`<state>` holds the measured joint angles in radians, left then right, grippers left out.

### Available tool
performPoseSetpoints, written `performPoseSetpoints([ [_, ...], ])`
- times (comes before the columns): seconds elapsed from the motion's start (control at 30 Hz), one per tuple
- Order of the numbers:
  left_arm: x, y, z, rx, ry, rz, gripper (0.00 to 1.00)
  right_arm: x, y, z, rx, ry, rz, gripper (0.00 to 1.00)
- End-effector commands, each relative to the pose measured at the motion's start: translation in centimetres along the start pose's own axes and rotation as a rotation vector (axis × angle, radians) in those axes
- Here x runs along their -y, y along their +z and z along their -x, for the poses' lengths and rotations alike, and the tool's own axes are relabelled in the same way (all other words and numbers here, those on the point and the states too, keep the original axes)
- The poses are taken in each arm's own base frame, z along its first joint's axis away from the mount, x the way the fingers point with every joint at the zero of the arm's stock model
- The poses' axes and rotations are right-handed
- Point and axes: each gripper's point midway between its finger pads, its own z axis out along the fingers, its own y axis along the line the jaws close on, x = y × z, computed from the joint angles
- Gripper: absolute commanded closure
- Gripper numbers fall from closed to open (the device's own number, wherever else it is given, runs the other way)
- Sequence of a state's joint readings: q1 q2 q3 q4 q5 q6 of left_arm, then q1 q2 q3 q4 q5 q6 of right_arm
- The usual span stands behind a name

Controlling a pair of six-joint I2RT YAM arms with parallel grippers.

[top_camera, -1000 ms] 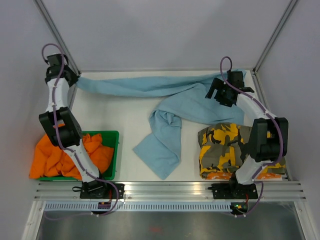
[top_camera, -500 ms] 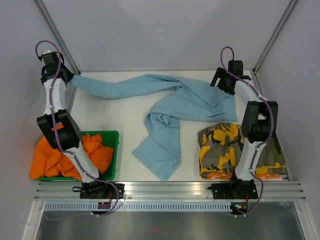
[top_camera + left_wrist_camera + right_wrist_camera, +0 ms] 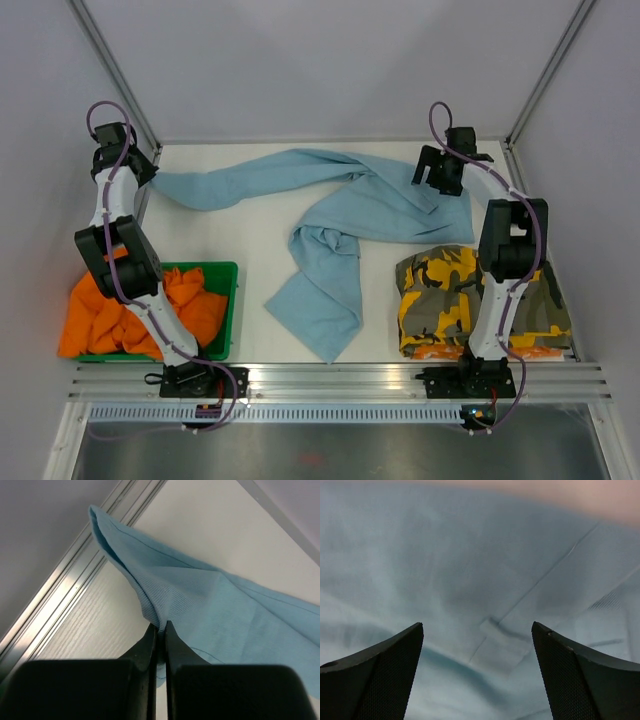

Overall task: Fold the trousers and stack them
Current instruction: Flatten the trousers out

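Observation:
Light-blue trousers (image 3: 340, 205) lie spread across the far half of the table, one leg reaching to the far left corner, the other trailing toward the front (image 3: 315, 300). My left gripper (image 3: 140, 165) is shut on the end of the far-left leg (image 3: 165, 595), pinching a fold of cloth between its fingers (image 3: 159, 627). My right gripper (image 3: 432, 175) hovers open just over the waist end of the trousers (image 3: 480, 580), its fingers (image 3: 395, 665) wide apart with a belt loop (image 3: 495, 635) between them. A folded camouflage pair (image 3: 470, 300) rests at the front right.
A green bin (image 3: 225, 275) at the front left holds orange trousers (image 3: 120, 310). Metal frame posts (image 3: 115, 75) rise at both far corners, and an aluminium rail (image 3: 65, 600) runs along the table's left edge. White enclosure walls surround the table.
The left gripper rose and came back down with the leg end, leaving slack in that leg. The right gripper came down a little and now sits over the waist.

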<state>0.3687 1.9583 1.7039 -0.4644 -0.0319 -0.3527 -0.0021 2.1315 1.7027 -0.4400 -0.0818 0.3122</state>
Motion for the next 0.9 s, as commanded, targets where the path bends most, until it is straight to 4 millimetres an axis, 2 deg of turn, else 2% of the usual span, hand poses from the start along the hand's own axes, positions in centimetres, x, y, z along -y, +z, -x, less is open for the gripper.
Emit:
performPoseSetpoints([
  [0.0, 1.2, -1.1, 1.9, 0.059, 0.027, -0.062, 0.98, -4.7, -4.1, -1.1, 0.045, -0.032, 0.107, 0.05],
  [0.03, 1.6, -1.1, 1.8, 0.053, 0.027, -0.084, 0.98, -5.2, -4.1, -3.1, 0.02, -0.082, 0.117, 0.06],
  [0.1, 1.9, -0.9, 1.6, 0.044, 0.029, -0.099, 0.98, -5.7, -5.2, -3.0, 0.061, -0.167, 0.115, 0.07],
  [0.2, 2.2, -0.9, 1.4, 0.037, 0.033, -0.119, 0.98, -5.6, -5.7, -3.9, 0.038, -0.413, 0.083, 0.09],
  [0.23, 2.2, -0.8, 1.4, 0.038, 0.032, -0.123, 0.98, -5.4, -5.6, -3.8, 0.039, -0.55, 0.049, 0.09],
  [0.33, 2.4, -0.6, 1.2, 0.03, 0.033, -0.134, 0.98, -3.2, -5.3, -3.2, 0.034, -0.677, -0.106, 0.09],
  [0.37, 2.4, -0.5, 1.0, 0.025, 0.033, -0.137, 0.98, -1.4, -4.6, -3.5, -0.003, -0.715, -0.194, 0.09],
  [0.43, 2.5, -0.5, 0.9, 0.022, 0.032, -0.14, 0.98, -0.3, -4.2, -3.0, -0.031, -0.749, -0.267, 0.1],
  [0.53, 2.4, -0.5, 1.0, 0.023, 0.036, -0.138, 0.98, 1.6, -2.5, -4.1, -0.098, -0.792, -0.343, 0.16],
  [0.57, 2.3, -0.5, 1.0, 0.024, 0.038, -0.134, 0.98, 1.7, -2.4, -4.2, -0.109, -0.794, -0.35, 0.24],
  [0.63, 2.3, -0.5, 1.0, 0.026, 0.044, -0.131, 0.98, 1.6, -1.8, -4.6, -0.119, -0.79, -0.341, 0.32],
  [0.8, 2.1, -0.5, 1.0, 0.025, 0.048, -0.124, 0.98, 1.4, -0.4, -5.3, -0.114, -0.772, -0.312, 0.34],
  [0.83, 2.1, -0.6, 1.1, 0.028, 0.047, -0.122, 0.98, 1.6, -0.2, -5.3, -0.115, -0.774, -0.324, 0.36],
  [0.87, 2.1, -0.6, 1.1, 0.027, 0.051, -0.123, 0.98, 1.7, -0.2, -5.2, -0.114, -0.773, -0.336, 0.42],
])
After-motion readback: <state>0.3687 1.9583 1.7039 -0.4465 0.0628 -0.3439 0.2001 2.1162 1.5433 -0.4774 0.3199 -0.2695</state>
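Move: The folded-over waistband corner of the trousers, with its belt loop, lies about 6 cm back from my open right hand, level with it sideways and some 6 cm below. The twisted fold in the trousers is roughly 23 cm to this hand's left and 12 cm back; the camouflage pile sits about 30 cm back and 6 cm to its right. From my left hand that corner is some 66 cm to the right, 3 cm back and 14 cm lower. I draw my right hand back about 6 cm while swinging left, then bring it back to the right and sink some 4 cm onto the folded waistband corner. Its left side rolls down about 40 degrees and it turns some 25 degrees counter-clockwise; late on, the wide-open fingers begin closing around the corner. My left hand keeps its pinch on the leg end, easing slightly right. ##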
